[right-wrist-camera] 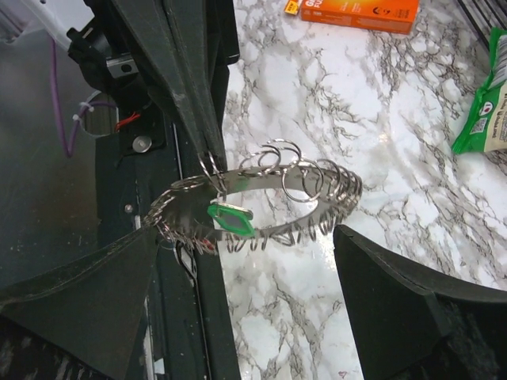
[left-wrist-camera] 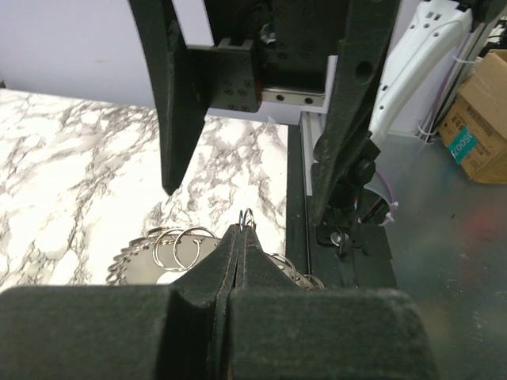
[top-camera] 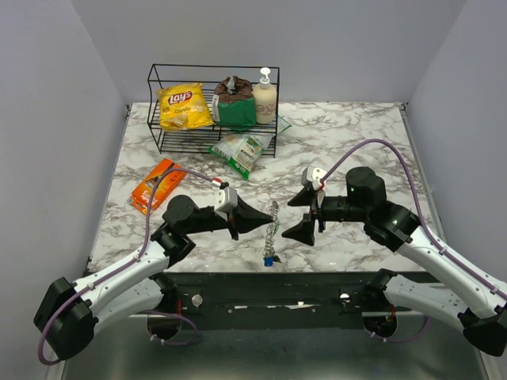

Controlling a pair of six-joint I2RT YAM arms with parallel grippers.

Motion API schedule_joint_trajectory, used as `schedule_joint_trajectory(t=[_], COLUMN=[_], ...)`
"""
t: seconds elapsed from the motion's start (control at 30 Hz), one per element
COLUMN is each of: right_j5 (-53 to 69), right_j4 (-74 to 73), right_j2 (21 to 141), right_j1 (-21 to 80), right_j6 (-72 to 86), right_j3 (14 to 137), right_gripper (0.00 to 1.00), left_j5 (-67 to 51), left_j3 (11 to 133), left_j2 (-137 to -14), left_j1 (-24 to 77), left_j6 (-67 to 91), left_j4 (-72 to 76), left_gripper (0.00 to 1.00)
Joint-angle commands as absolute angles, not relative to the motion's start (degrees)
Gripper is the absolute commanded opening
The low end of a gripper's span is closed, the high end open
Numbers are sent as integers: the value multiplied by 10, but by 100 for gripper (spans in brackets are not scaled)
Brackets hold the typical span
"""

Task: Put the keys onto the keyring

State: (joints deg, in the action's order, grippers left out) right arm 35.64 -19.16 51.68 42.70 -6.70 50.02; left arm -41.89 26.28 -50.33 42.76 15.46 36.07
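Note:
The keyring [top-camera: 273, 229] is a pale grey coil of wire rings, and it hangs above the marble near the table's front edge. My left gripper [top-camera: 268, 219] is shut on one small ring of it; in the left wrist view, that ring pokes out above the pinched fingertips [left-wrist-camera: 240, 237], with more of the keyring [left-wrist-camera: 170, 241] to the left. A green key [right-wrist-camera: 231, 219] hangs on the keyring [right-wrist-camera: 317, 176], and a blue key [top-camera: 269, 260] dangles at its low end. My right gripper [top-camera: 299, 214] stands wide open just right of the coil, facing it, with nothing between its fingers [right-wrist-camera: 380, 293].
An orange packet [top-camera: 157, 184] lies at the left of the table. A black wire rack [top-camera: 214, 67] at the back holds a yellow chips bag [top-camera: 184, 105], a green-wrapped item and a soap bottle [top-camera: 264, 96]. A green snack bag [top-camera: 238, 150] lies in front of the rack.

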Motion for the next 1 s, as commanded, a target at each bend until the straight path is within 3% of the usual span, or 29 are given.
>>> schedule_joint_trajectory(t=[0.0, 0.27, 0.57, 0.8, 0.97], right_j5=[334, 309, 234, 160, 129], right_j4=[-192, -193, -211, -236, -241], right_j2=[502, 483, 427, 385, 369], right_j1=[430, 431, 429, 429, 429], right_j6=[-57, -47, -40, -37, -35], right_j3=[490, 486, 483, 491, 492], right_gripper=[100, 100, 100, 100, 100], left_j5=[-384, -372, -398, -406, -383], left_j3=[291, 322, 420, 484, 460], left_j2=[-529, -596, -759, -894, -974], left_j1=[429, 429, 429, 429, 429], left_j6=[128, 124, 162, 221, 266], left_j4=[357, 384, 481, 642, 742], left_gripper=[0, 0, 0, 0, 0])
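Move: My left hand pinches the keyring, whose middle is some 2 cm back and 5 cm below; the green key hangs about 3 cm under these fingertips. I take it towards bare marble roughly 11 cm ahead, 10 cm right and 20 cm below. The green-white bag lies about 25 cm ahead, 9 cm left and 18 cm below. From my open right hand, the keyring is about 6 cm left, 2 cm back and 4 cm down. With the fingers still shut on the keyring, I carry it with my left hand about 11 cm forward and 10 cm to the right, dipping a couple of centimetres early on. My right hand stays wide open and makes way, drawing about 5 cm right and 4 cm up while turning nearly 20 degrees clockwise. ##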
